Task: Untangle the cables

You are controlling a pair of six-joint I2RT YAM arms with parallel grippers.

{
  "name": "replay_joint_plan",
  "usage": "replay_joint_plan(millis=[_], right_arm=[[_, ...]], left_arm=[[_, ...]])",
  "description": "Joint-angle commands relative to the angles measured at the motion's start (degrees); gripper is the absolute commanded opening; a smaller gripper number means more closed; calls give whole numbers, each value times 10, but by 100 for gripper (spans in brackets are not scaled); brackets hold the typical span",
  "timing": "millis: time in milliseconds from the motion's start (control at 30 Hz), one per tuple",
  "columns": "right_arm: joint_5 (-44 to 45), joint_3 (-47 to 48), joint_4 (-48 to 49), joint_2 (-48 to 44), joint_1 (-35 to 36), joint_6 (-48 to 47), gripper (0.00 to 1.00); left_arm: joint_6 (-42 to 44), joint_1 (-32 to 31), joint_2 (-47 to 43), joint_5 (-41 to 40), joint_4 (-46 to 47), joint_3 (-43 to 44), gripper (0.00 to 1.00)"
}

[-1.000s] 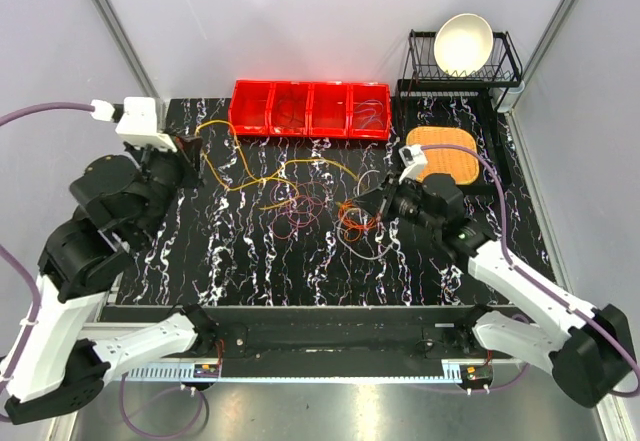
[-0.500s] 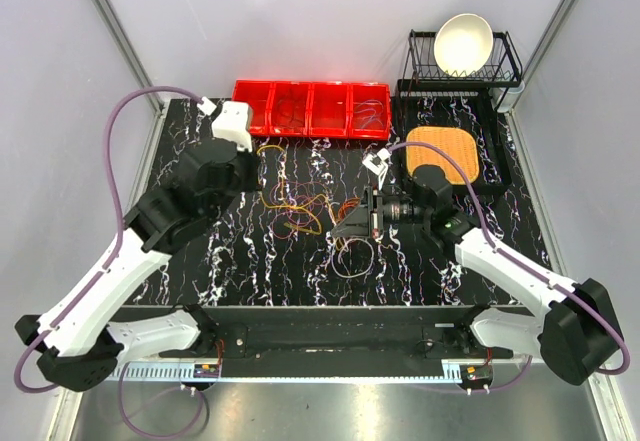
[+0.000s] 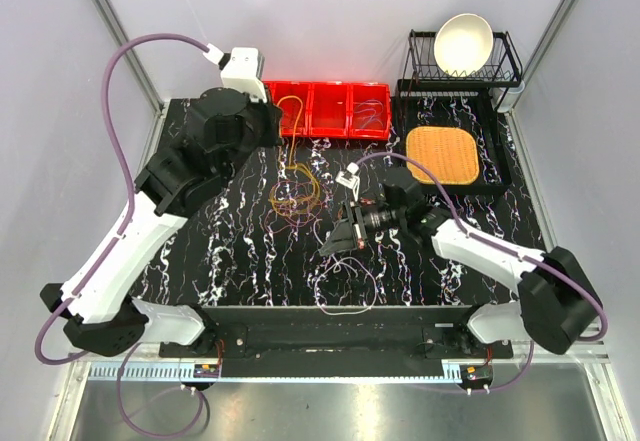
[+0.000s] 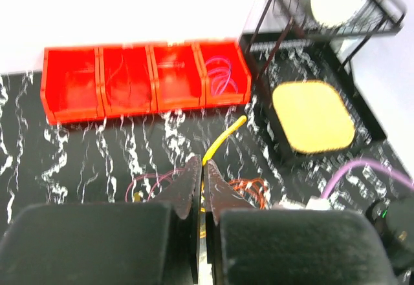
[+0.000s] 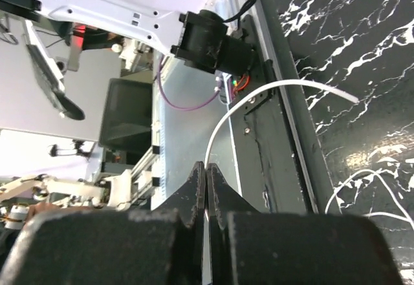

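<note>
The cables form a loose tangle (image 3: 293, 196) of orange, yellow and red loops at mid-table. My left gripper (image 3: 280, 119) is raised near the red bins and shut on a yellow cable (image 3: 293, 151), which hangs down into the tangle. In the left wrist view the jaws (image 4: 203, 163) pinch that yellow cable (image 4: 224, 134), with orange loops (image 4: 253, 188) below. My right gripper (image 3: 328, 247) hovers near the front of the table, shut on a whitish cable (image 3: 345, 312) that trails to the front edge. The right wrist view shows this whitish cable (image 5: 259, 94) arcing out of the shut jaws (image 5: 206, 167).
A row of red bins (image 3: 335, 109) with a few cables inside stands at the back. At the back right, a woven yellow mat (image 3: 443, 156) lies on a black tray. Behind it a wire rack (image 3: 505, 56) holds a white bowl (image 3: 463, 41).
My left arm has swung toward the bins, carrying the yellow cable. My right gripper has moved toward the front left, dragging the whitish cable out.
</note>
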Motion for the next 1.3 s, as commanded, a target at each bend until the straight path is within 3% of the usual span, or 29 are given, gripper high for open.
replay_joint_plan(millis=[0, 200, 233, 267, 300, 433, 667, 867, 1267], right_arm=[[136, 20, -46, -72, 6, -49, 0], [409, 52, -186, -135, 6, -92, 0], [437, 58, -202, -124, 5, -92, 7], [465, 77, -240, -115, 5, -92, 22], [523, 85, -263, -104, 6, -89, 57], [563, 105, -306, -60, 5, -87, 82], [412, 90, -220, -88, 19, -119, 88], [399, 100, -173, -96, 60, -167, 89], [417, 179, -142, 6, 99, -228, 88]], left_arm=[[21, 1, 4, -35, -2, 22, 0], [39, 5, -49, -62, -2, -28, 0], [40, 6, -64, -62, -3, -32, 0], [40, 5, -70, -59, -5, -38, 0], [42, 5, -76, -49, -7, -41, 0], [40, 5, -99, -21, -21, -52, 0], [38, 5, -116, 32, -35, -70, 0], [20, 5, -106, 61, -63, -38, 0], [2, 5, -95, 105, -78, -16, 0]])
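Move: The right fingers hold the white cable some 20 cm above the table; its loops lie about 4 cm right and 2 cm back of them. The lower loops of the yellow cable are roughly 18 cm ahead of that hand and 8 cm left, with the pink cable close by at 17 ahead and 9 left; the orange cable lies about 12 cm ahead and 8 right. From the left hand, which already holds the yellow cable up high, those yellow loops hang some 4 cm ahead, straight below by roughly 40. Swing the right gripper about 11 cm forward and 5 right, turning some 40 degrees clockwise, and open wide on the way to let go of the white cable; then bring the open fingers back a little and left, towards the yellow cable. Keep the left gripper shut on the yellow cable, easing it about 5 cm back while it sways left and half back again. ##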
